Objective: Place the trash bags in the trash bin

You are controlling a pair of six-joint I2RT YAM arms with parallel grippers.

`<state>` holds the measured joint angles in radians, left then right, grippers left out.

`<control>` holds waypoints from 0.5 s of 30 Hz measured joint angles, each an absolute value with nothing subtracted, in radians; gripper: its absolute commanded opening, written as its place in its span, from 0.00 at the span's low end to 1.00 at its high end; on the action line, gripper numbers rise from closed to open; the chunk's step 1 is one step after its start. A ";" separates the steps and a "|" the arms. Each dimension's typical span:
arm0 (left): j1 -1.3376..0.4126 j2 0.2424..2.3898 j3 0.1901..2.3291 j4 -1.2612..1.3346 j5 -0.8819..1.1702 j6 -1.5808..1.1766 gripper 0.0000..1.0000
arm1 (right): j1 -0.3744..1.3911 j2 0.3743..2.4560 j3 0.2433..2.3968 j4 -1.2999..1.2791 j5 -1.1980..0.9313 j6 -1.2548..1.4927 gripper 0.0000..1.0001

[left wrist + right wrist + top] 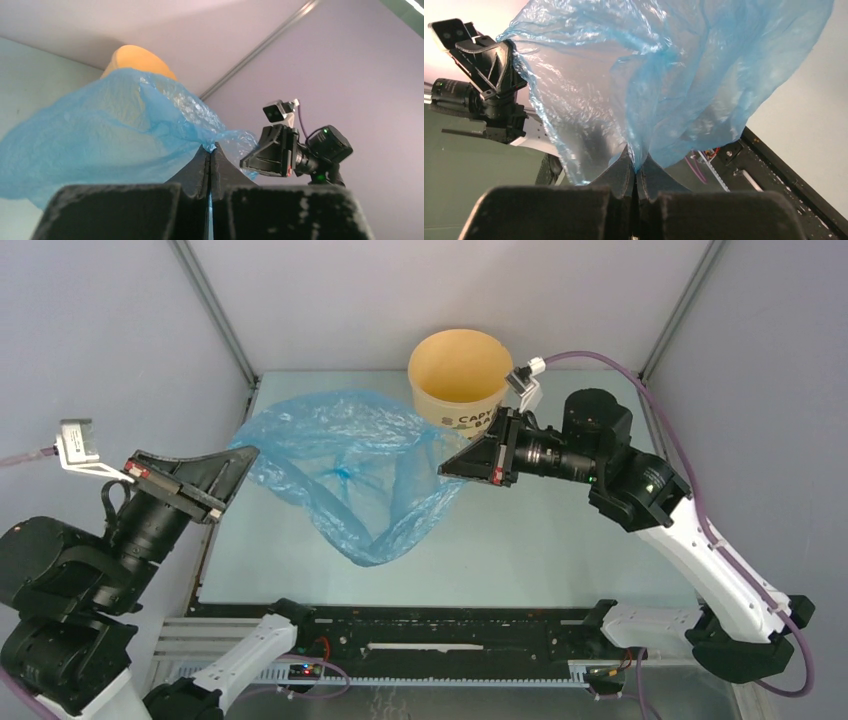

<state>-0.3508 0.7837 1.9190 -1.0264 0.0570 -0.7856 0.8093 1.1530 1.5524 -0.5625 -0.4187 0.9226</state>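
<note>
A thin light-blue trash bag (345, 465) hangs stretched between my two grippers above the table. My left gripper (243, 455) is shut on the bag's left edge; in the left wrist view the film (115, 130) bunches out of the pinched fingertips (212, 148). My right gripper (447, 466) is shut on the bag's right edge, and the film (674, 75) spreads up from its closed tips (636, 161). The pale yellow-tan trash bin (460, 375) stands upright at the back, just behind the right gripper, its mouth open.
The pale table (560, 540) ends at grey enclosure walls on the left, back and right. A black rail (450, 625) with wiring runs along the near edge between the arm bases. The right arm's purple cable (620, 365) loops over the back right.
</note>
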 measured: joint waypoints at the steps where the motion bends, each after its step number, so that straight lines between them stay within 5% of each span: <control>1: -0.351 0.787 1.918 -1.032 0.044 -0.785 0.00 | 0.803 1.153 1.552 -0.562 -0.424 0.922 0.11; 10: -0.350 0.789 1.838 -1.050 -0.161 -0.730 0.00 | 0.712 1.232 1.551 -0.566 -0.440 0.909 0.69; 15: -0.350 0.791 1.766 -1.057 -0.236 -0.680 0.00 | 0.588 1.241 1.552 -0.573 -0.443 0.893 0.87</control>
<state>-0.3500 0.7914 1.7660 -1.0573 -0.2356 -0.6800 0.5884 1.2407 1.5524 -0.5732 -0.4435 0.8932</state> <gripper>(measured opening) 0.005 0.802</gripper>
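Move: Between the raised hands hangs the spread trash bag, a rim corner pinched in each; its middle sags some 14 cm right of the left hand and 12 cm below it, about 12 cm left of the right hand and 8 cm below, roughly 2 cm back from the right hand and level fore-and-aft with the left. The trash bin stands about 32 cm ahead of the right hand, 6 cm to its right, and about 36 cm ahead of the left hand, 30 cm to its right, far below both. Letting go of its corner of the bag, the right hand opens its fingers wide and pulls off forward about 8 cm towards the bin, drifting right and slightly down late on. The left hand keeps its pinch on the rim while sinking some 6 cm, going forward nearly as far and a little left, its wrist swinging counter-clockwise by about 15 degrees. ##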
